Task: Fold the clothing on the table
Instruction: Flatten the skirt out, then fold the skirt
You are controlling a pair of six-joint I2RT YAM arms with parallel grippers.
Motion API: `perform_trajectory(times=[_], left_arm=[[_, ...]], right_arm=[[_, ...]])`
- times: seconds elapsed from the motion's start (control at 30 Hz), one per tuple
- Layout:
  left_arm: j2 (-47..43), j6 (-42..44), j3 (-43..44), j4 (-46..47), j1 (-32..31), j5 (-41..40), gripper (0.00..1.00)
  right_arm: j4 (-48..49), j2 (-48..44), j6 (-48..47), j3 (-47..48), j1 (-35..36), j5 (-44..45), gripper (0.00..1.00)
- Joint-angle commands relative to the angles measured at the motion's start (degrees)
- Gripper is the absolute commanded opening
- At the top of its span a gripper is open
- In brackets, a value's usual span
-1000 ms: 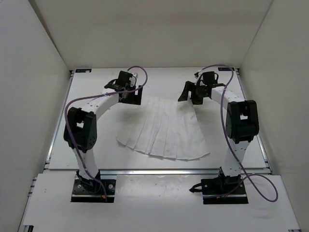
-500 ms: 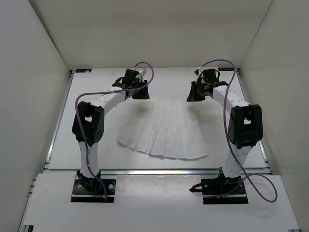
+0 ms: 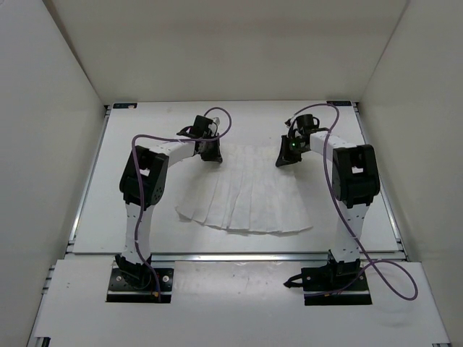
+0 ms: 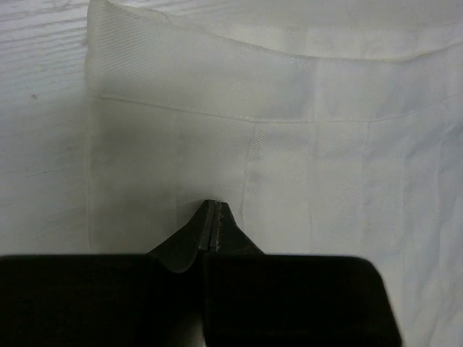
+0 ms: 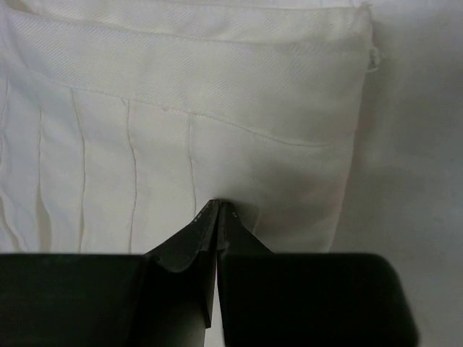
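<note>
The clothing (image 3: 246, 196), a white pleated fan-shaped garment, lies flat on the table (image 3: 145, 217) with its narrow waistband end far from the arm bases. My left gripper (image 3: 214, 156) is down on the far left corner of the waistband, and my right gripper (image 3: 283, 160) is on the far right corner. In the left wrist view the left gripper (image 4: 210, 204) is shut, its tips pinching the fabric just below the waistband (image 4: 217, 72). In the right wrist view the right gripper (image 5: 219, 204) is shut too, and the cloth (image 5: 145, 144) puckers at its tips.
White walls (image 3: 51, 108) enclose the table on three sides. Metal rails (image 3: 239, 256) run along its near edge and sides. Purple cables (image 3: 333, 188) loop off both arms. Bare tabletop lies left, right and beyond the garment.
Both grippers came down onto the waistband corners and went from open to shut on the fabric. The arms pulled in toward the garment.
</note>
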Motion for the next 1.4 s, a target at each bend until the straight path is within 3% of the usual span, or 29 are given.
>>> perform_trajectory(times=[0.0, 0.23, 0.3, 0.37, 0.4, 0.43, 0.47, 0.5, 0.57, 0.6, 0.8, 1.07, 1.37], left_arm=[[-1.6, -0.3, -1.2, -2.9, 0.5, -5.5, 0.00], [-5.2, 0.5, -4.9, -2.8, 1.2, -4.6, 0.00], [-5.5, 0.9, -4.4, -2.6, 1.5, -3.8, 0.07], [-5.9, 0.7, -3.0, -2.8, 2.3, -3.0, 0.23], [-6.6, 0.6, -1.5, -3.3, 2.9, -2.8, 0.27], [-7.1, 0.9, -0.1, -3.4, 3.1, -2.9, 0.38], [-7.1, 1.0, 0.5, -3.2, 3.9, -3.2, 0.50], [-7.5, 1.3, 1.5, -3.4, 4.0, -3.2, 0.56], [-8.0, 1.8, 3.2, -2.9, 5.0, -3.3, 0.65], [-8.2, 2.0, 3.5, -3.2, 5.4, -3.7, 0.68], [-8.9, 0.7, 0.9, 1.7, 7.6, -7.0, 0.69], [-6.3, -1.4, -2.1, 5.2, 6.7, -6.9, 0.68], [-3.9, -4.3, -4.2, 8.5, 6.1, -6.9, 0.65]], right_arm=[[0.6, 3.1, -1.8, 4.0, -0.4, 0.9, 0.01], [-5.3, 12.7, -3.0, 18.0, 1.6, -0.2, 0.01], [-7.1, 13.0, -3.8, 21.4, 1.9, 0.0, 0.00], [-6.3, 11.3, -5.0, 21.6, 1.9, -0.2, 0.04], [-4.9, 9.7, -4.9, 20.9, 1.9, -1.9, 0.13], [-2.6, 7.9, -5.1, 19.7, 1.4, -3.4, 0.29], [-1.8, 7.4, -4.3, 19.1, 1.0, -3.8, 0.36], [-0.5, 6.1, -4.1, 18.3, 0.7, -4.0, 0.45], [1.1, 4.1, -2.5, 17.6, -0.7, -6.1, 0.55], [2.3, 3.4, -1.8, 17.9, -1.1, -6.5, 0.55], [11.6, 2.1, -1.4, 15.5, -3.6, -4.2, 0.65], [-0.3, 13.5, -5.9, 29.4, -4.6, -1.0, 0.66], [1.5, 15.7, -6.2, 27.8, -3.2, -2.0, 0.66]])
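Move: The left hand's shut fingertips rest on the skirt's waist end; its left waist corner lies about 6 cm ahead and 5 cm left, at fingertip height, the left hem corner some 17 cm back and 14 cm left. From the right hand, likewise shut on the cloth, the right waist corner is about 7 cm ahead and 5 cm right, the right hem corner roughly 21 cm back and 11 cm right. Right fingertips drag the skirt 6 cm forward, left ones 2 cm leftward; both hop, opening, astride its side edges. ##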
